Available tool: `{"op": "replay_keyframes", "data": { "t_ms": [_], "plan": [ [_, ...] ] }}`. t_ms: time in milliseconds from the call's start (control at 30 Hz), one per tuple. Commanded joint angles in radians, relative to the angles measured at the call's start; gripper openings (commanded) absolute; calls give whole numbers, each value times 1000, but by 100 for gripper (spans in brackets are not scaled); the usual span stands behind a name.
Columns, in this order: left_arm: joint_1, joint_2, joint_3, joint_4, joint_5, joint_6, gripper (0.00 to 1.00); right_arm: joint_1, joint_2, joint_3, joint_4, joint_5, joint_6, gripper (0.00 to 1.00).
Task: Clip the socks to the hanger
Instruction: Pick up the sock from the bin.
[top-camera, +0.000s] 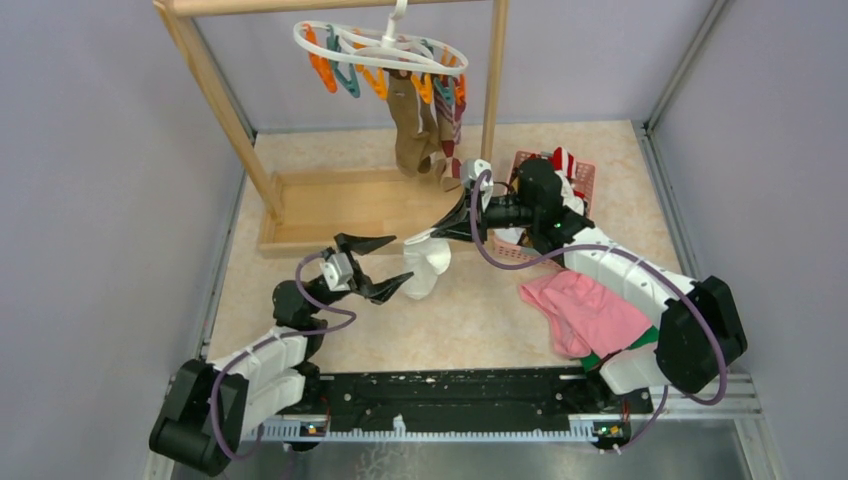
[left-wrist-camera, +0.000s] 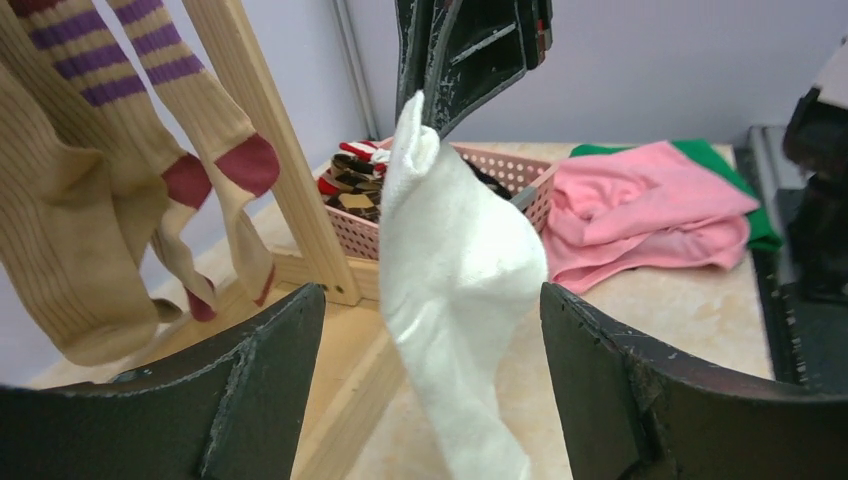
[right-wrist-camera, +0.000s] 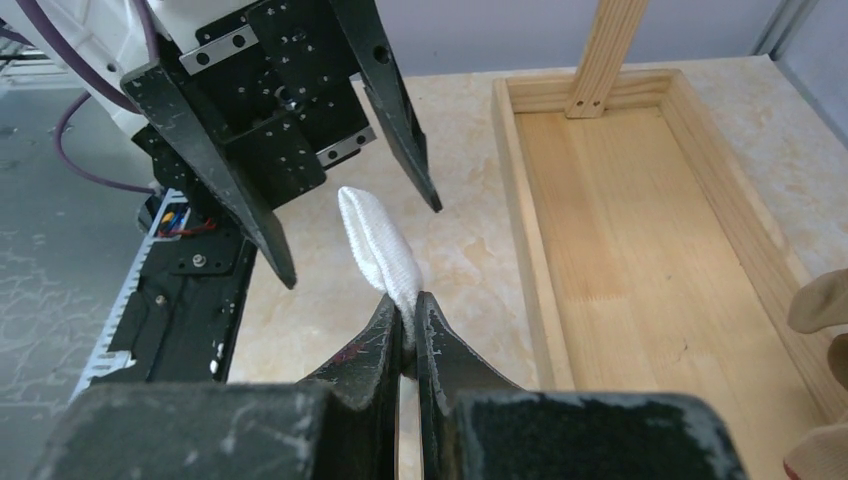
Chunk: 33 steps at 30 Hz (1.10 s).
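The white hanger with orange and teal clips hangs from the wooden rack. Tan and maroon-striped socks dangle from its clips; the left wrist view shows these socks at the left. My right gripper is shut on the top edge of a white sock, which hangs free above the table. My left gripper is open, with its fingers either side of the white sock and not touching it. From above, the left gripper sits beside the white sock.
A pink basket holding more socks stands behind the right arm. A pink cloth over a green one lies at the right front. The rack's wooden base tray and posts stand close behind the grippers.
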<state>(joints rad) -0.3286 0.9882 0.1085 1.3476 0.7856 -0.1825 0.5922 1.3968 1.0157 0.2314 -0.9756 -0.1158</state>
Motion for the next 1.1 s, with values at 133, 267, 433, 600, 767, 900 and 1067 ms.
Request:
{"op": "replay_keyframes", "data": {
  "t_ms": [133, 267, 433, 600, 767, 900, 1067],
  "plan": [
    [-11, 68, 136, -33, 76, 220, 78, -5, 32, 53, 33, -67, 32, 0],
    [-15, 129, 173, 4, 104, 153, 64, -6, 37, 51, 39, -73, 34, 0],
    [-20, 173, 206, 18, 138, 116, 42, -6, 38, 46, 35, -66, 29, 0],
    [-24, 172, 214, 22, 135, 72, 8, -5, 44, 47, 31, -65, 26, 0],
    [-26, 164, 218, 12, 157, 32, 0, -6, 45, 44, 31, -57, 35, 11],
    [-26, 116, 221, -85, 55, -21, 0, -6, -9, 9, 34, 0, -15, 53],
    [-25, 21, 208, -178, -45, -68, 0, -7, -120, -129, 196, 36, -99, 71]
  ]
}}
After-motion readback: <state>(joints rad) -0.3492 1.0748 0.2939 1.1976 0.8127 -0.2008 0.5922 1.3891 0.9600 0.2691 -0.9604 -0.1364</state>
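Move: Some 3 cm ahead, 2 cm to the right and a shade above the open left fingers is the free cuff corner of the white sock. The right fingers already pinch the sock about 7 cm right and 4 cm ahead of the left hand. The hanging socks are roughly 20 cm ahead, 5 cm right and 8 cm higher; the wooden tray is about 16 cm ahead, 7 cm left and 22 cm down. From the right hand that cuff corner is about 5 cm left, 1 cm back. Reaching forward and right, about 2.5 cm each way and slightly up, the left hand brings its open fingers around the free cuff corner and closes them fully, pinching the cloth. The right hand keeps its pinch while sinking about 1.5 cm, then stays nearly in place and opens wide to let go; at the end the left rises another centimetre. ##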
